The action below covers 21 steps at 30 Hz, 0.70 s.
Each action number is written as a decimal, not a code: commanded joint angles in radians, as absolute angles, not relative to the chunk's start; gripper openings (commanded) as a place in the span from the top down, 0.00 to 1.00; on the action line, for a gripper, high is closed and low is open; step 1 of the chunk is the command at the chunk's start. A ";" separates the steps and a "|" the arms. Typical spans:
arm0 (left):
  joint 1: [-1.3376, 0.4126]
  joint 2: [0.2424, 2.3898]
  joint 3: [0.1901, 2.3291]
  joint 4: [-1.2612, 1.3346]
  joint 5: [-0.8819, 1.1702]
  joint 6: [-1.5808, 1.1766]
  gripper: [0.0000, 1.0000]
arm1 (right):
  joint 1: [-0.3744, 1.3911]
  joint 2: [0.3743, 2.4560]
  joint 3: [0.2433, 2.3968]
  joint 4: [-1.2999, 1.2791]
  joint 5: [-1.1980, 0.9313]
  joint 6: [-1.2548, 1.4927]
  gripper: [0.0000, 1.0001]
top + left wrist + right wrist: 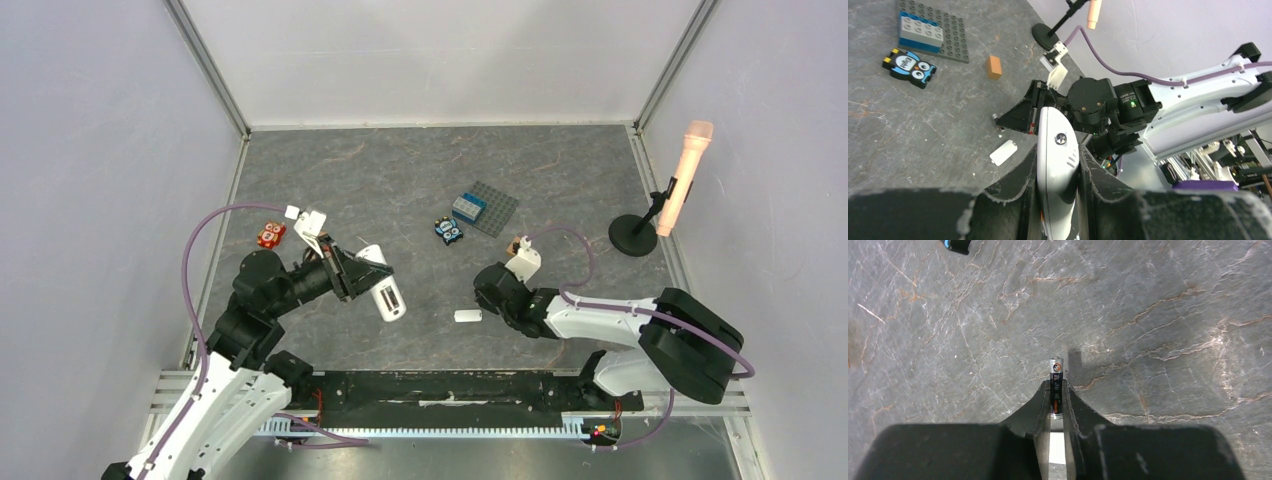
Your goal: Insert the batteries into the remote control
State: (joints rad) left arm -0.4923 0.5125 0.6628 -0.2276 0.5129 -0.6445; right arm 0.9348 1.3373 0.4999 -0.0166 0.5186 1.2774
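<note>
My left gripper (368, 277) is shut on the white remote control (386, 287) and holds it above the table's left half. In the left wrist view the remote control (1059, 165) stands edge-on between the two black fingers, its rounded end pointing at the right arm. Low over the table, right of centre, my right gripper (492, 298) is shut on a slim dark battery (1056, 374). The battery's silvery end sticks out past the fingertips, and its shadow falls just to its right. My right gripper (1056, 386) pinches the battery at mid-length.
A small white cover piece (468, 316) lies on the table between the arms, also (1003, 152). Further back are an owl figure (449, 231), a grey baseplate (497, 212) with a blue-white brick, and an orange block (994, 66). A microphone stand (633, 235) is at right and a red item (271, 235) at left.
</note>
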 commanded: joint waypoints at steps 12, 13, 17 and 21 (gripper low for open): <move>-0.490 0.556 0.599 -0.136 0.215 -0.645 0.98 | 0.870 1.211 0.500 -0.067 0.538 1.346 0.66; -0.490 0.565 0.599 -0.137 0.206 -0.646 0.98 | 0.868 1.200 0.506 -0.047 0.549 1.284 0.66; -0.490 0.586 0.600 -0.145 0.186 -0.646 0.98 | 0.855 1.204 0.577 0.077 0.469 0.711 0.67; -0.490 0.586 0.607 -0.190 0.125 -0.641 0.98 | 0.841 1.243 0.649 0.005 0.204 0.132 0.59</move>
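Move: Between the right hand's fingertips is the battery, its middle about 1 cm ahead of the hand point and 1 cm below it, just over the table. The white battery cover lies some 4 cm back and 2 cm left of this hand; the owl block 15 cm ahead and 7 cm left, the orange block 12 cm ahead and 8 cm right, all roughly 2 cm below. From the left hand, which holds the remote, the battery is about 8 cm ahead, 22 cm right and 25 cm below. Opening its fingers while low over the table, the right hand lets go of the battery just ahead of the cover, then rises about 5 cm and eases 2 cm forward, the wrist swinging counter-clockwise and tipping up at the end. The left hand keeps its grip on the remote and carries it some 6 cm forward and 4.5 cm down, turning it about 15 degrees counter-clockwise. ##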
